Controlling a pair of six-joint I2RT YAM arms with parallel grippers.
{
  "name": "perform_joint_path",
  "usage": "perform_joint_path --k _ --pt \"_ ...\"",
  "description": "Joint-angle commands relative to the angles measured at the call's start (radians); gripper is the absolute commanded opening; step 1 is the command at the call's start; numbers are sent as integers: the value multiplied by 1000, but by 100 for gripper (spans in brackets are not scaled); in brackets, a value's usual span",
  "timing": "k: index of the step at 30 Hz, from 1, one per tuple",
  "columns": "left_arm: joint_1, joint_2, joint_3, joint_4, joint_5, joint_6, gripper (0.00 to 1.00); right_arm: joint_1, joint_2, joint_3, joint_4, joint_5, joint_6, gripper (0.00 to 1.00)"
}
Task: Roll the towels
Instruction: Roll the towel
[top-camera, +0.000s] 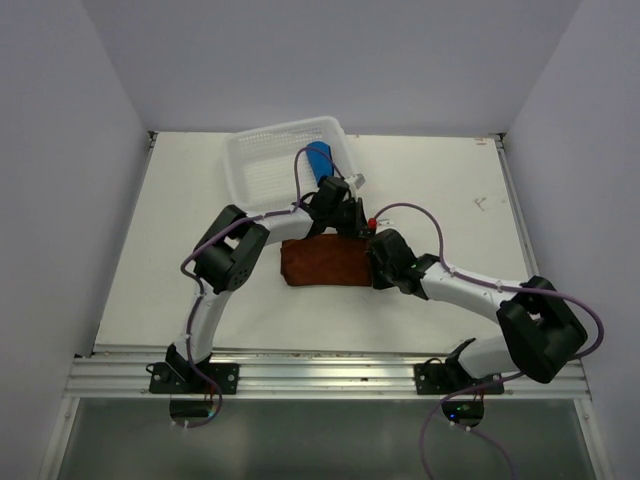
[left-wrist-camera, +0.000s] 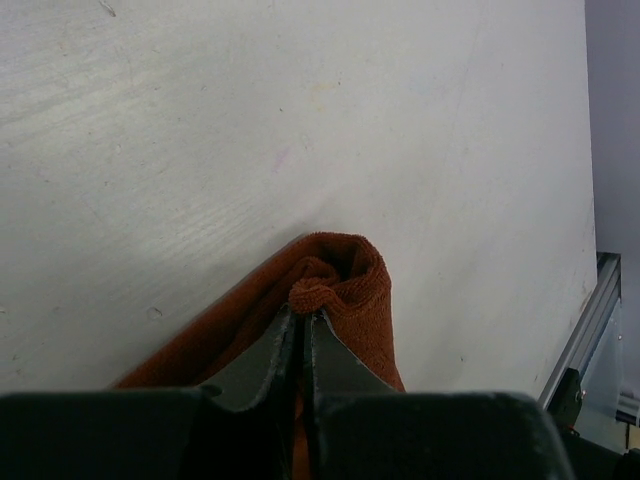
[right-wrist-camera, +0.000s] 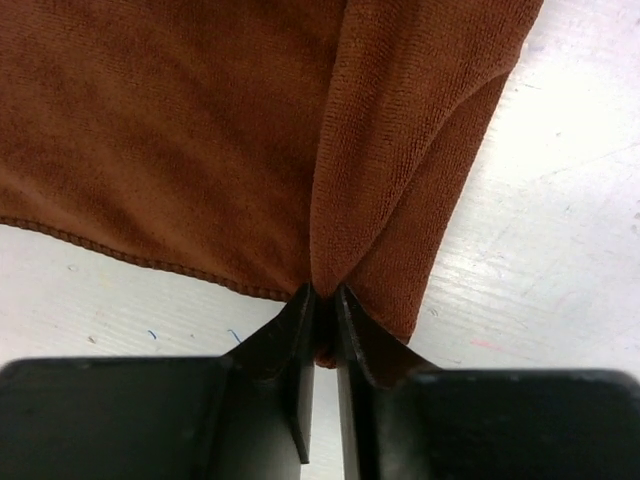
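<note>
The rust-brown towel (top-camera: 325, 263) lies folded on the white table in the top view, between both arms. At its far right corner my left gripper (left-wrist-camera: 303, 314) is shut on a bunched bit of the cloth (left-wrist-camera: 355, 300). At the towel's right end my right gripper (right-wrist-camera: 324, 292) has its fingers close together, with a fold of the same towel (right-wrist-camera: 200, 130) pinched between them. The bright blue towel (top-camera: 319, 160) lies rolled inside the white basket, behind the left gripper (top-camera: 348, 222). The right gripper (top-camera: 376, 258) sits low on the table.
The white mesh basket (top-camera: 262, 165) stands at the back of the table, just left of centre. A small red item (top-camera: 371, 221) sits by the right wrist. Purple cables loop over both arms. A metal rail (top-camera: 330, 370) runs along the near edge.
</note>
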Motion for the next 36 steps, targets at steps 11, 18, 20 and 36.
perform_joint_path --k 11,18,20,36 --pt "20 -29 22 66 -34 48 7 -18 -113 21 -37 -76 52 43" --pt "17 -26 18 82 -28 48 6 -139 -226 -25 -34 -154 137 42" --pt "19 -26 18 87 -27 48 6 -202 -236 -45 -8 -181 166 43" --pt "17 -15 24 95 -13 45 6 -296 -93 -99 131 -298 215 59"
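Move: Just to the right of the right hand, some 3 cm over, 1 cm ahead and 1 cm below, lies the near right corner of the brown towel; the fingers are at the near end of its folded-over strip. The strip's far end, pinched by the left gripper, is about 12 cm ahead of the right hand and 2 cm left; the towel's middle is 6 cm ahead and 10 cm left. From the left hand the near corner lies some 11 cm back, 5 cm right. Opening further and letting go of the strip's near end, the right hand lifts about 5 cm, swings to the right, then sinks most of the way back, ending some 3 cm right and slightly forward with its open fingers either side of the near right corner. On the way it rolls its left side up about 20 degrees and turns clockwise about 15. The left hand keeps its pinch on the far end, easing forward about 1 cm. ##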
